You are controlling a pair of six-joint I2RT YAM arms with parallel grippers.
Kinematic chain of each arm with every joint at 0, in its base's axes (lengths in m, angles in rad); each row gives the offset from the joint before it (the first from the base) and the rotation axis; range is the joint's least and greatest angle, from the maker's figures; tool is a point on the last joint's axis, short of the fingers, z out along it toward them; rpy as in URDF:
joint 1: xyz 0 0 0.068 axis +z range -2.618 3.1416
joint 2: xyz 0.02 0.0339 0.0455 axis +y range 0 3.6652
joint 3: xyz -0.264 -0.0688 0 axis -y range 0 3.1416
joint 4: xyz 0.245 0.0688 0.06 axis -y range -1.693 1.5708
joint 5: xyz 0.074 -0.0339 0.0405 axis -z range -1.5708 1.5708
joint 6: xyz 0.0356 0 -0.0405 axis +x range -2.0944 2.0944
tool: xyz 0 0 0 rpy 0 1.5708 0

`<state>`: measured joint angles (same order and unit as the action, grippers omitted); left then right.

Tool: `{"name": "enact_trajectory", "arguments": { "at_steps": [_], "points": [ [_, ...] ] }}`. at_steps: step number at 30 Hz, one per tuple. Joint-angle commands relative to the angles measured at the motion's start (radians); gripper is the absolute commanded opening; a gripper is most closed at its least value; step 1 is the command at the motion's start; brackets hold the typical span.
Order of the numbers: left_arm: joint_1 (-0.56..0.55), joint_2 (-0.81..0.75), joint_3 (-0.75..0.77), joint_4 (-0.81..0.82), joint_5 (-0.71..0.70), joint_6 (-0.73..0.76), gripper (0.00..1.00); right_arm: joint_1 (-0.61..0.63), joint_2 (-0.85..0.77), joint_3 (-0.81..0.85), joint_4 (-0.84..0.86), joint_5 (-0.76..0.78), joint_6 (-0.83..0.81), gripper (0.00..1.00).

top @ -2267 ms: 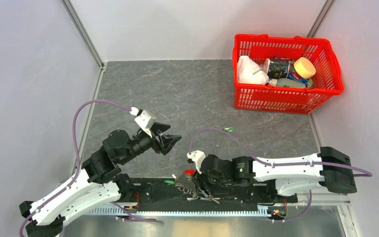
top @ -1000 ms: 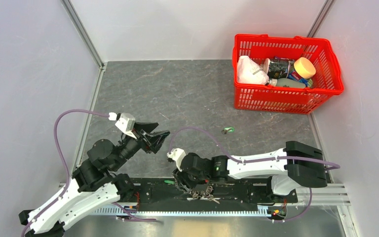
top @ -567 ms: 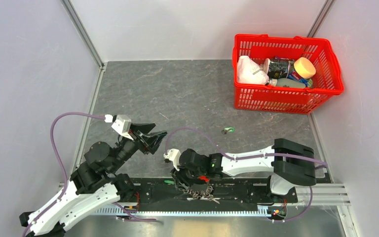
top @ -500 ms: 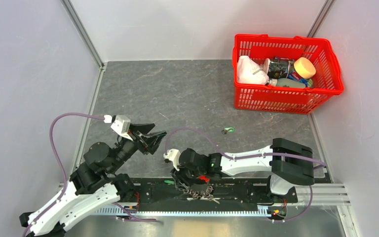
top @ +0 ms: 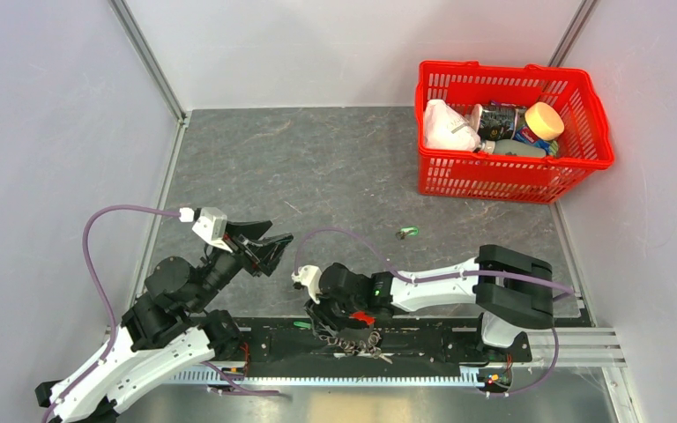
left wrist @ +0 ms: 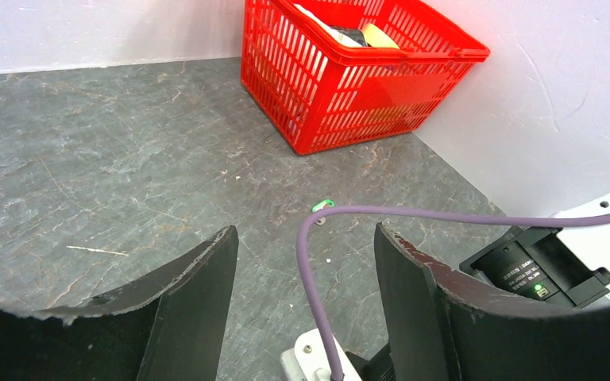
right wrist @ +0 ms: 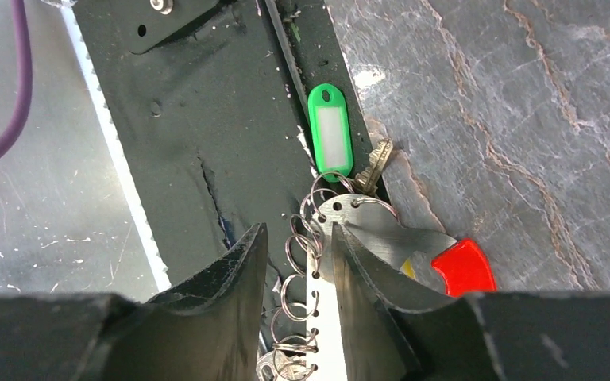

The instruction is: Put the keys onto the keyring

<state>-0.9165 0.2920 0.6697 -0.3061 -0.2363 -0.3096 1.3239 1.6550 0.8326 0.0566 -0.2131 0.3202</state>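
The keyring is a flat silvery plate with a red end. Small wire rings hang from holes along its edge. It lies half on the black base rail, half on the grey table. A green-tagged key hangs from one ring, and more keys bunch at the near end. My right gripper points down over the ringed edge. Its narrow open jaws straddle the rings, with one finger over the plate. Another green-tagged key lies alone on the table. My left gripper hovers open and empty to the left.
A red basket holding a bag, bottles and a yellow lid stands at the back right. The right arm's purple cable arcs between my left fingers' view. White walls close in the table on the left, the back and the right.
The right gripper has shifted slightly left over the keyring and its jaws have narrowed. The left arm has drawn back a little to the left, still open.
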Motion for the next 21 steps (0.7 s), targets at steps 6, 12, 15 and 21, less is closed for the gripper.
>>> {"name": "enact_trajectory", "arguments": {
  "at_steps": [6, 12, 15, 21],
  "points": [
    [-0.002, -0.008, 0.002, 0.015, -0.034, -0.027, 0.70, -0.006, 0.022, -0.007, 0.032, -0.021, -0.005, 0.39],
    [-0.002, -0.008, 0.003, 0.013, -0.036, -0.028, 0.70, -0.006, 0.023, -0.009, 0.025, -0.031, -0.003, 0.31],
    [-0.001, -0.008, 0.002, 0.013, -0.036, -0.028, 0.70, -0.006, 0.025, -0.008, 0.023, -0.039, -0.001, 0.27],
    [-0.002, -0.010, 0.003, 0.012, -0.037, -0.026, 0.70, -0.007, 0.027, -0.007, 0.018, -0.042, 0.002, 0.21]
  ]
}}
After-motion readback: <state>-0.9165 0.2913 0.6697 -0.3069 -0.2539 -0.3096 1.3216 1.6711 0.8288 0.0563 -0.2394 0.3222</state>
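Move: The keyring lies just under the right hand's open fingers, its middle about 4 cm to the right, about 1 cm ahead and 1 cm lower. The green tag on it is some 3 cm ahead and 5 cm left; the loose end of a brass key is about 4 cm ahead, 3 cm left; the red handle sits roughly 6 cm ahead, 7 cm right. From the left hand the keyring is about 13 cm back, 14 cm right and 28 cm below. The right fingertips close in on the row of rings and the adjoining edge of the keyring's metal plate, narrowing from under half open to about a fifth open, and come to pinch there. The hand first sinks a bit over half a centimetre to set the tips low around that edge, then stays almost in place, still pointing left and steeply down. ##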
